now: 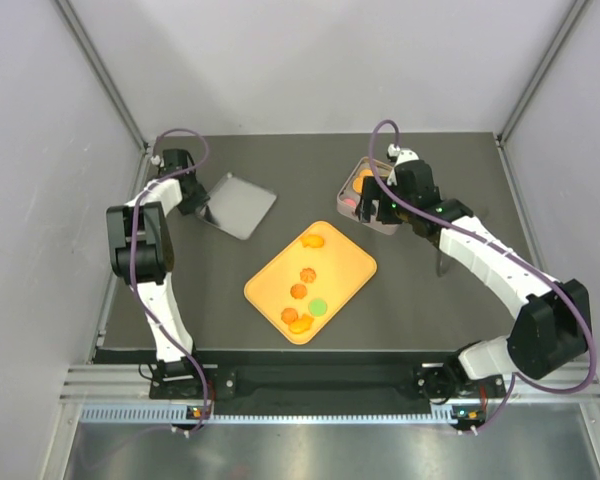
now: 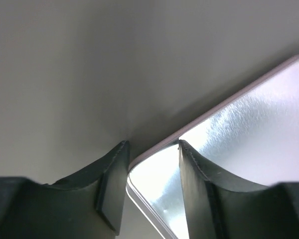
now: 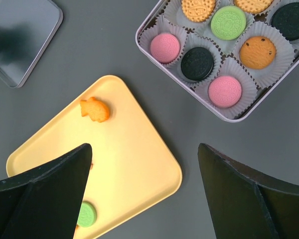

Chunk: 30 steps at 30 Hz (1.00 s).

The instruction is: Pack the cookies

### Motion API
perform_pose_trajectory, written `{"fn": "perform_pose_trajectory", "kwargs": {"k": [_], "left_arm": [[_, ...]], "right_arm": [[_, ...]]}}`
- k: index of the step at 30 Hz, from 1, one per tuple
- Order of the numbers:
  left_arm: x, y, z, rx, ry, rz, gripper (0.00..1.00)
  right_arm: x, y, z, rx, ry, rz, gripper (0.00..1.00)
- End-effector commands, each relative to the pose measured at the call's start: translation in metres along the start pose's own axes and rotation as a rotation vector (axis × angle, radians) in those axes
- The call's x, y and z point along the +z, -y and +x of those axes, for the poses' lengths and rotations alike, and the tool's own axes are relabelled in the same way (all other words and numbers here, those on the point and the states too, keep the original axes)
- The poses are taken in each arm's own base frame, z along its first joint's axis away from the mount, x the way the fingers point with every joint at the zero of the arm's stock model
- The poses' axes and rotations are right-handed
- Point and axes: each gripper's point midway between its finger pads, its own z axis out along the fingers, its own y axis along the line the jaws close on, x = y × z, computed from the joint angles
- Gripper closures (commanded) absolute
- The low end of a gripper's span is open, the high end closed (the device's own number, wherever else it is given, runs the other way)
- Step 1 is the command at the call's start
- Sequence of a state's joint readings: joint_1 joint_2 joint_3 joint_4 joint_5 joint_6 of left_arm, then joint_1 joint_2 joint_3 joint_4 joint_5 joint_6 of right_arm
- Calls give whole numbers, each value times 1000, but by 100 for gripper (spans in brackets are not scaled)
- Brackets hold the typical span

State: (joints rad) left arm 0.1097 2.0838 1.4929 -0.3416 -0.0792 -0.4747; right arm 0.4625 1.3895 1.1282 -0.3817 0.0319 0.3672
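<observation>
Several cookies lie on the orange tray (image 1: 345, 262): orange ones (image 1: 312, 240) and a green one (image 1: 319, 306). The right wrist view shows a fish-shaped orange cookie (image 3: 94, 109) and the green cookie (image 3: 85, 214) on the tray (image 3: 134, 169). The tin (image 3: 142, 41) holds pink (image 3: 165, 47), black (image 3: 197, 63), green (image 3: 228, 22) and orange (image 3: 257, 52) cookies in paper cups. My right gripper (image 3: 144, 149) hangs open above the bare table between tray and tin. My left gripper (image 2: 152, 149) straddles a corner of the silver lid (image 2: 249, 129), fingers (image 2: 112, 184) apart, with a gap showing.
The silver lid (image 1: 238, 205) lies at the back left of the dark table, the tin (image 1: 358, 185) at the back right under my right arm. Grey walls close in the table on three sides.
</observation>
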Motion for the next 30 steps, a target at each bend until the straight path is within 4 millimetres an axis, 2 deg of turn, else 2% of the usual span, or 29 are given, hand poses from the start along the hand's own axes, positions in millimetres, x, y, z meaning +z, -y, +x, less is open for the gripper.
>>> {"fn": "perform_pose_trajectory", "kwargs": {"k": [1, 10, 15, 18, 23, 24, 30], "left_arm": [[13, 7, 2, 11, -38, 41, 53], [10, 6, 9, 0, -68, 44, 78], [3, 12, 14, 0, -88, 75, 99], [-2, 13, 15, -4, -97, 88, 100], [-22, 20, 11, 4, -84, 134, 100], [-30, 24, 6, 4, -65, 152, 100], [-61, 38, 9, -6, -57, 258, 100]], "right_arm": [[-4, -15, -24, -16, 74, -44, 14], [0, -20, -21, -26, 57, -59, 13], [5, -23, -18, -24, 46, -67, 14], [9, -33, -16, -26, 22, -117, 14], [21, -49, -17, -21, -16, -188, 13], [22, -54, -23, -20, -9, -205, 13], [42, -90, -38, 5, -49, -350, 14]]}}
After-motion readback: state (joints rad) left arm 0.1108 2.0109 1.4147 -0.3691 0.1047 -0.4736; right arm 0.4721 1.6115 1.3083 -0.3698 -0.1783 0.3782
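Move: The lid's near-left corner already lies between the left hand's half-open fingers; its middle is about 9 cm to the right, 2 cm farther out and a centimetre below. The cookie tray is some 29 cm right and 19 cm back of the left hand. From the right hand, the lid is roughly 35 cm left, 17 cm ahead and 17 cm lower; the cookie box is about 17 cm ahead and 4 cm right, also well below. The left fingers close fully and pinch the lid's rim near its corner, nudging forward a little as they shut, then draw back about 4 cm and to the right, only starting to rise at the end while tilting slightly. The right hand, wide open and empty, dips slightly, then sweeps about 6 cm left and a little forward towards the lid, its wrist turning some 10 degrees counter-clockwise. ##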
